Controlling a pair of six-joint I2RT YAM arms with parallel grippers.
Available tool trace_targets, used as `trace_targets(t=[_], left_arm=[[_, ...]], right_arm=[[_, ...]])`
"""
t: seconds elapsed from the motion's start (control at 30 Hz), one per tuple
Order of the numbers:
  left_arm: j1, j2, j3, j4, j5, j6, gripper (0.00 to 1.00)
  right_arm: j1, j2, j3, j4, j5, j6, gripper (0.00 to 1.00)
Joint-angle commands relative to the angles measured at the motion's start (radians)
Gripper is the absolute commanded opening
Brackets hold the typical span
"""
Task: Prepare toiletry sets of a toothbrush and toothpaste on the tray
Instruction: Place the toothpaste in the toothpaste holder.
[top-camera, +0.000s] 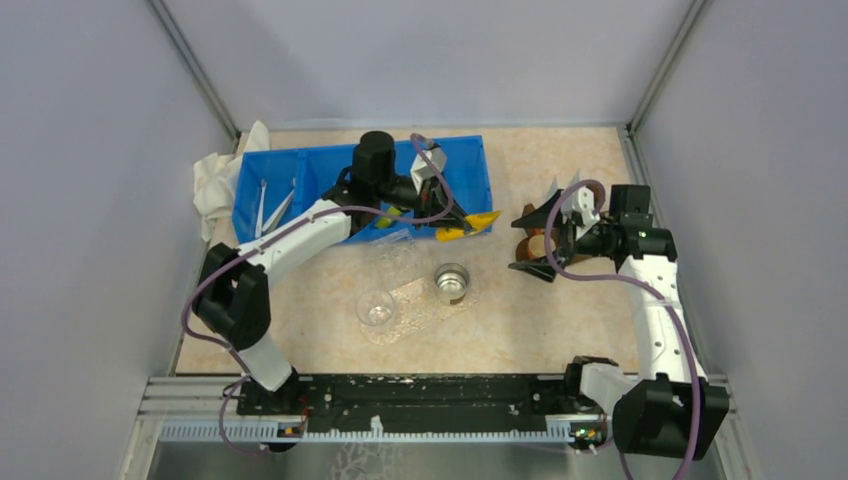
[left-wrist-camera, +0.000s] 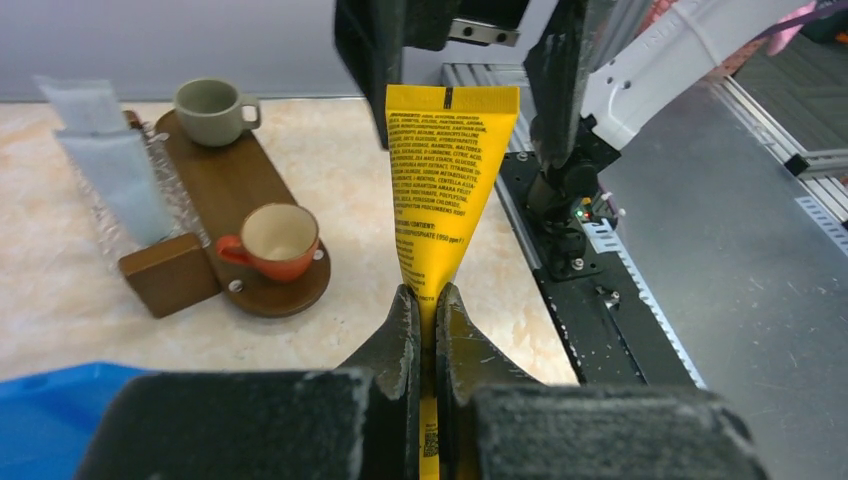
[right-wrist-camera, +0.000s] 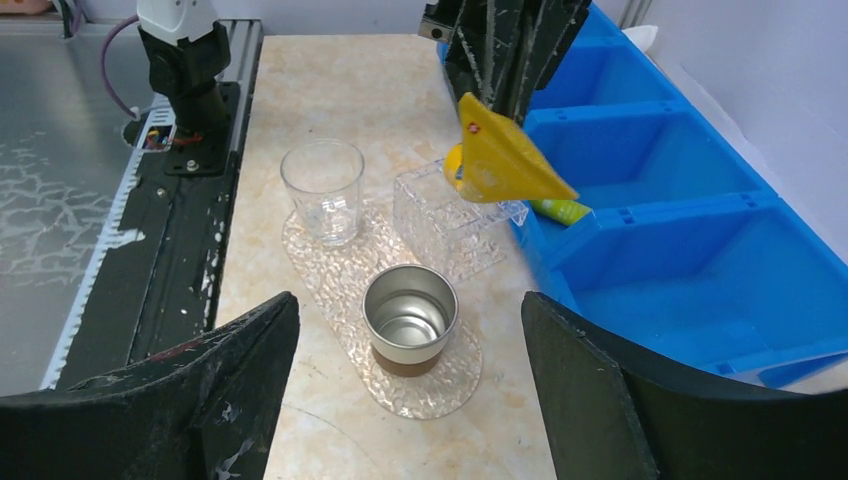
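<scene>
My left gripper (left-wrist-camera: 427, 295) is shut on the yellow toothpaste tube (left-wrist-camera: 450, 180), pinching it around its middle, crimped end outward. From above, the tube (top-camera: 468, 225) hangs at the front right corner of the blue bin (top-camera: 465, 160), just behind the clear textured tray (top-camera: 420, 310). Thin white toothbrushes (top-camera: 272, 208) lie in the bin's left compartment. A green and yellow tube (right-wrist-camera: 560, 210) lies in a bin compartment. My right gripper (top-camera: 530, 242) stands wide open to the right of the tray, empty, facing the tray (right-wrist-camera: 330, 270).
On the clear tray stand a glass cup (top-camera: 376, 308) and a metal cup (top-camera: 452, 282); a clear plastic box (top-camera: 395, 255) stands behind it. A wooden tray (left-wrist-camera: 225, 190) with a grey mug (left-wrist-camera: 212, 110) and an orange cup (left-wrist-camera: 275, 240) lies under my right gripper. White cloth (top-camera: 215, 185) sits left of the bin.
</scene>
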Motion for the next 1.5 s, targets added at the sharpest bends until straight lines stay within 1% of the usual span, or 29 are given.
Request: trace_targets(t=[0.0,0.07,0.13,0.27,0.37,0.53,0.63,0.7,0.77,0.83,0.9,0.97,1.0,1.17,1.2,1.23,1.27,1.33,1.47], left_arm=[[-0.041,0.015,0.094,-0.183,0.069,0.142,0.00],[-0.048,0.018,0.105,-0.234,0.075,0.184,0.00],[-0.055,0.020,0.111,-0.258,0.086,0.205,0.00],[-0.071,0.045,0.135,-0.277,0.100,0.206,0.00],[-0.084,0.078,0.171,-0.292,0.103,0.186,0.00],[-0.105,0.125,0.221,-0.310,0.106,0.172,0.00],[-0.111,0.147,0.242,-0.325,0.111,0.173,0.00],[-0.116,0.158,0.254,-0.334,0.111,0.173,0.00],[-0.121,0.164,0.265,-0.345,0.103,0.175,0.00],[-0.121,0.163,0.266,-0.348,0.102,0.179,0.00],[-0.122,0.157,0.263,-0.348,0.099,0.183,0.01],[-0.121,0.150,0.260,-0.343,0.087,0.183,0.11],[-0.121,0.146,0.259,-0.339,0.079,0.182,0.15],[-0.103,0.098,0.222,-0.307,0.020,0.187,0.51],[-0.089,0.081,0.203,-0.280,0.009,0.176,0.58],[-0.066,0.052,0.177,-0.242,0.002,0.144,0.62],[-0.040,0.026,0.144,-0.180,-0.001,0.100,0.66],[0.048,-0.027,0.056,-0.005,-0.002,-0.034,0.70],[0.221,-0.107,-0.154,0.491,-0.032,-0.400,0.76]], right_arm=[[0.006,-0.005,0.035,0.116,0.030,0.106,0.81],[0.006,-0.008,0.031,0.191,0.063,0.189,0.79],[0.007,-0.009,0.028,0.202,0.059,0.202,0.79],[0.014,-0.004,0.030,0.119,-0.006,0.090,0.78],[0.030,0.001,0.032,0.079,-0.040,0.038,0.76],[0.051,0.006,0.039,0.032,-0.058,-0.016,0.68],[0.058,0.009,0.043,0.026,-0.056,-0.022,0.62],[0.063,0.011,0.042,0.025,-0.056,-0.023,0.57],[0.067,0.012,0.041,0.026,-0.054,-0.022,0.50],[0.070,0.012,0.043,0.026,-0.049,-0.022,0.38],[0.072,0.013,0.045,0.029,-0.045,-0.019,0.21],[0.072,0.013,0.047,0.032,-0.043,-0.013,0.05],[0.072,0.013,0.049,0.032,-0.043,-0.010,0.00],[0.071,0.015,0.053,0.036,-0.047,0.010,0.00],[0.072,0.015,0.054,0.039,-0.047,0.015,0.00],[0.072,0.016,0.054,0.043,-0.047,0.022,0.00],[0.072,0.016,0.054,0.048,-0.046,0.034,0.00],[0.073,0.017,0.052,0.058,-0.042,0.049,0.00],[0.077,0.020,0.051,0.105,-0.025,0.115,0.00]])
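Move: My left hand already holds the yellow toothpaste, its middle about 2 cm to the right of that hand; my open right gripper is some 12 cm to the right, 4 cm back and a couple lower. From my right hand the toothpaste middle is about 10 cm left, 4 cm ahead and slightly higher. Roughly 21 cm below my right hand, the steel cup stands 11 cm left, level with it, and the clear holder 24 cm left and 5 cm ahead. I hand the toothpaste over: my left hand brings its flat crimped end back and right about 4 cm each way, sinking 2 cm and turning some 10 degrees clockwise, in between my right fingers. My nearly still right hand closes and pinches that end; then my left fingers open wide and draw off forward and left, about 6 cm each way and rising 3 cm. ##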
